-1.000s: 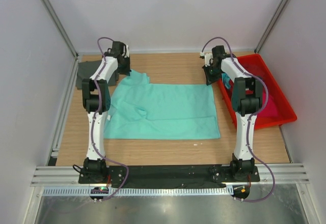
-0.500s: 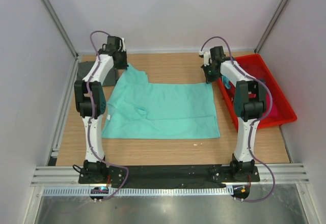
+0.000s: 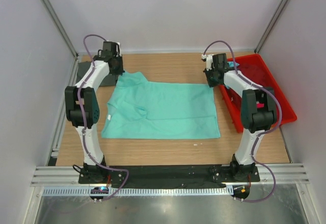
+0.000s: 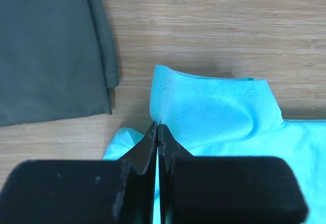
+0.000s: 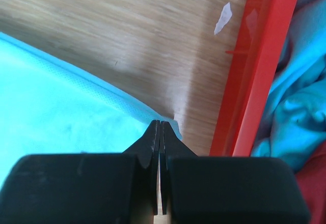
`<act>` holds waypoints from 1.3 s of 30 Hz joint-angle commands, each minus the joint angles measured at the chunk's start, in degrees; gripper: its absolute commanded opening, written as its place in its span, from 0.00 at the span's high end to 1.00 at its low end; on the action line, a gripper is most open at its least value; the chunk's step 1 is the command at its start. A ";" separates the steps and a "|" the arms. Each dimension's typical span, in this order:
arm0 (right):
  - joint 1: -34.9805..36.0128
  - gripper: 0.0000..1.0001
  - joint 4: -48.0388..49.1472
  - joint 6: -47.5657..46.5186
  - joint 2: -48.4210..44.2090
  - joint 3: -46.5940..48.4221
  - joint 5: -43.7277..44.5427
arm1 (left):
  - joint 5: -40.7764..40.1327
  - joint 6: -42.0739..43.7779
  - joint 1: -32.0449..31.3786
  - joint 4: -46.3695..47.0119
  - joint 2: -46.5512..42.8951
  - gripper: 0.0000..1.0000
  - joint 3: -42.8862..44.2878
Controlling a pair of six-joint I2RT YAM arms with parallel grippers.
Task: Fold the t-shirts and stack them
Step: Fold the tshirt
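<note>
A mint green t-shirt lies spread on the wooden table. My left gripper is shut on its far left corner, and the left wrist view shows the cloth pinched at the left gripper's tips. My right gripper is shut on the shirt's far right corner. In the right wrist view the shirt's hem ends right at the right gripper's tips. A folded dark grey t-shirt lies at the far left, just beside the left gripper.
A red plastic tray stands along the right edge, close to my right gripper. It holds turquoise cloth and pink cloth. A white scrap lies on the wood near the tray. Walls close in the table.
Both grippers have risen, the left also slightly to the left, with the shirt's far corners in them. The far edge is pulled flatter, and both elbows have swung outward.
</note>
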 commanded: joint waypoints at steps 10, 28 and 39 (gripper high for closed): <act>1.96 0.99 23.28 -1.32 -18.42 -21.28 -0.01 | -6.67 1.67 0.11 6.01 -16.82 1.00 -13.46; 8.30 0.99 21.36 -4.92 -29.51 -35.70 10.52 | -6.58 -4.75 -0.51 -1.37 -34.40 1.00 -31.75; 8.30 0.99 17.14 0.87 -31.52 -36.40 11.67 | -8.95 -6.42 -0.77 -7.60 -34.41 1.00 -35.97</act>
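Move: The left hand already holds the shirt's far left end; the near left corner it is carried over towards lies about 34 cm back, 11 cm left and 9 cm below, with the white label some 23 cm back, 8 cm left, and the grey cloth 5 cm ahead, 15 cm left. From the right hand, holding the far right corner, the near right corner is some 28 cm back, 6 cm right and 5 cm below; the red bin's middle lies 2 cm back, 26 cm right. Both hands keep the shirt's far edge pinched in shut fingers and draw it back over the shirt towards the near edge, the left going about 18 cm with a slight drift left, first rising some 4 cm and then sinking almost to its starting height. The right comes back only about 10 cm in a similar low arc, swings briefly left and returns, tips its fingers about 10 degrees more forward and then all but stops beside the red bin while the left is still travelling back. ##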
